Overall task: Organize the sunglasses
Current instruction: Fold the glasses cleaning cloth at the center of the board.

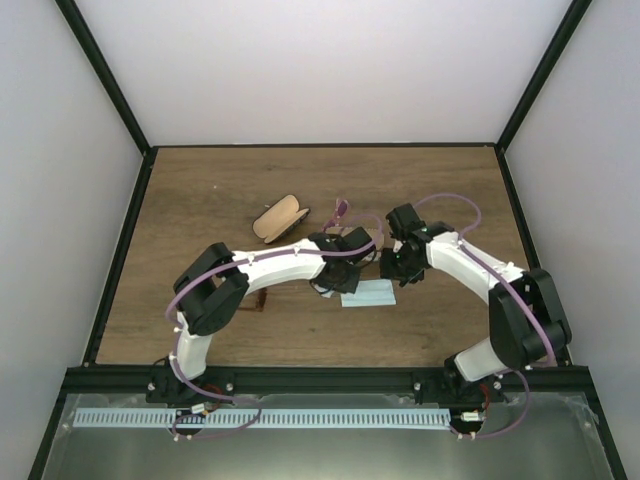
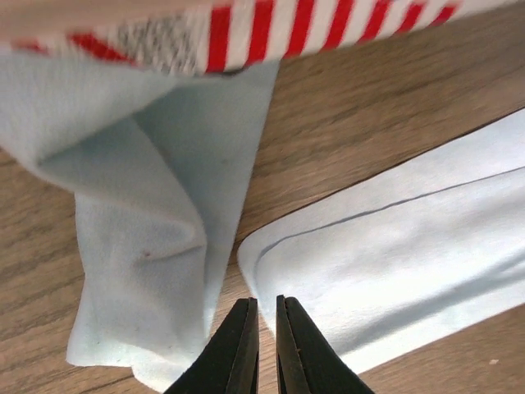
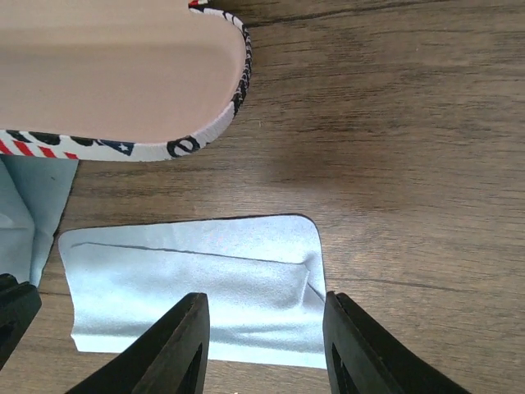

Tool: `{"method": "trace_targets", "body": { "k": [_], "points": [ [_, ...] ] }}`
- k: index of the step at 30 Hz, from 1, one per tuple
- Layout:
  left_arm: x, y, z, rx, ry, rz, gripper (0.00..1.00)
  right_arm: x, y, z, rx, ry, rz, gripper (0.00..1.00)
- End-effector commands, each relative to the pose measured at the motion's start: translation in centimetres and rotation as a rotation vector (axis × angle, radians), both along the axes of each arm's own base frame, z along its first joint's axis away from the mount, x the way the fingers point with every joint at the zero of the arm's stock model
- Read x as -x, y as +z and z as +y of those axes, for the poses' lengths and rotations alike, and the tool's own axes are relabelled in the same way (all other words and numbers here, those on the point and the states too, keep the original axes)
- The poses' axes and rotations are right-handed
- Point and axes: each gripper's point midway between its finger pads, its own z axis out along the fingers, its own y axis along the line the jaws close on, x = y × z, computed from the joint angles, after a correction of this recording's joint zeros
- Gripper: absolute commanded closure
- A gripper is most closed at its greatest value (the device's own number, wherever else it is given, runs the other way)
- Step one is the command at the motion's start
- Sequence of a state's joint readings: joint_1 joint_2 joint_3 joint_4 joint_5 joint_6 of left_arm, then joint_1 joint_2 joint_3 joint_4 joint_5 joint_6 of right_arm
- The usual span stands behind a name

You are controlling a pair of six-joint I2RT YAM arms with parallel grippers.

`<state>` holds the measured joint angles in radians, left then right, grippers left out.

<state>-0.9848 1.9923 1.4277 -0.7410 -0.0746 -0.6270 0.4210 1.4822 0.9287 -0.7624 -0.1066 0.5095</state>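
One pair of sunglasses (image 1: 340, 210), thin and dark, lies beyond my grippers near mid-table. A reddish-brown piece (image 1: 258, 300), likely another pair, peeks from under my left forearm. My left gripper (image 2: 262, 300) is shut with nothing in it, over bare wood between a crumpled light blue cloth (image 2: 139, 246) and a folded one (image 2: 394, 263). My right gripper (image 3: 264, 297) is open and straddles the right end of the folded cloth (image 3: 189, 287), which lies flat on the table. The open red-and-white striped case (image 3: 123, 74) sits just beyond both cloths.
A tan oval case (image 1: 280, 218) lies at the back left of the wooden table (image 1: 450, 190). In the top view my two grippers (image 1: 345, 265) (image 1: 392, 268) are close together at the centre, over the folded cloth (image 1: 368, 293). White walls enclose the table.
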Motion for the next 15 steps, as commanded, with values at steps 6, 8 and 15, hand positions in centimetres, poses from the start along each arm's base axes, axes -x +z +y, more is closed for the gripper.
{"method": "trace_targets", "body": {
  "k": [6,8,15],
  "points": [
    [-0.8,4.1,-4.8,0.176,-0.114,-0.017,0.91,-0.3,1.4,-0.2,-0.05,-0.036,-0.033,0.64],
    [-0.1,3.2,-4.9,0.18,-0.135,0.02,0.92,-0.3,1.5,-0.2,-0.061,-0.038,-0.036,0.69],
    [1.7,0.5,-3.6,0.134,-0.172,0.1,0.92,-0.9,1.5,-0.7,-0.075,-0.052,-0.041,0.96]
  ]
}}
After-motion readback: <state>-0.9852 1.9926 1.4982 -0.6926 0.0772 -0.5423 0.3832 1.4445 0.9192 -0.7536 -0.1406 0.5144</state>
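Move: The folded cloth's middle lies about 6 cm to the right of the left hand, 1 cm back and 1 cm below. From the right hand it is roughly 4 cm left, 2 cm back and 3 cm below. Close by the left hand, the crumpled cloth sits some 4 cm left and 2 cm ahead; the open case is about 10 cm ahead of that hand and 2 cm to its right, roughly level in height. With fingers kept shut, the left hand hops up about 3.5 cm from over the folded cloth's left end while carrying some 4 cm to the right towards the cloth's middle, its fingertips swinging about 10 degrees rightward, then starts to sink again by about a centimetre. The right hand hovers over the right part of the same cloth, creeping up by barely a centimetre, and closes its part-open fingers on empty air until they are nearly shut. ##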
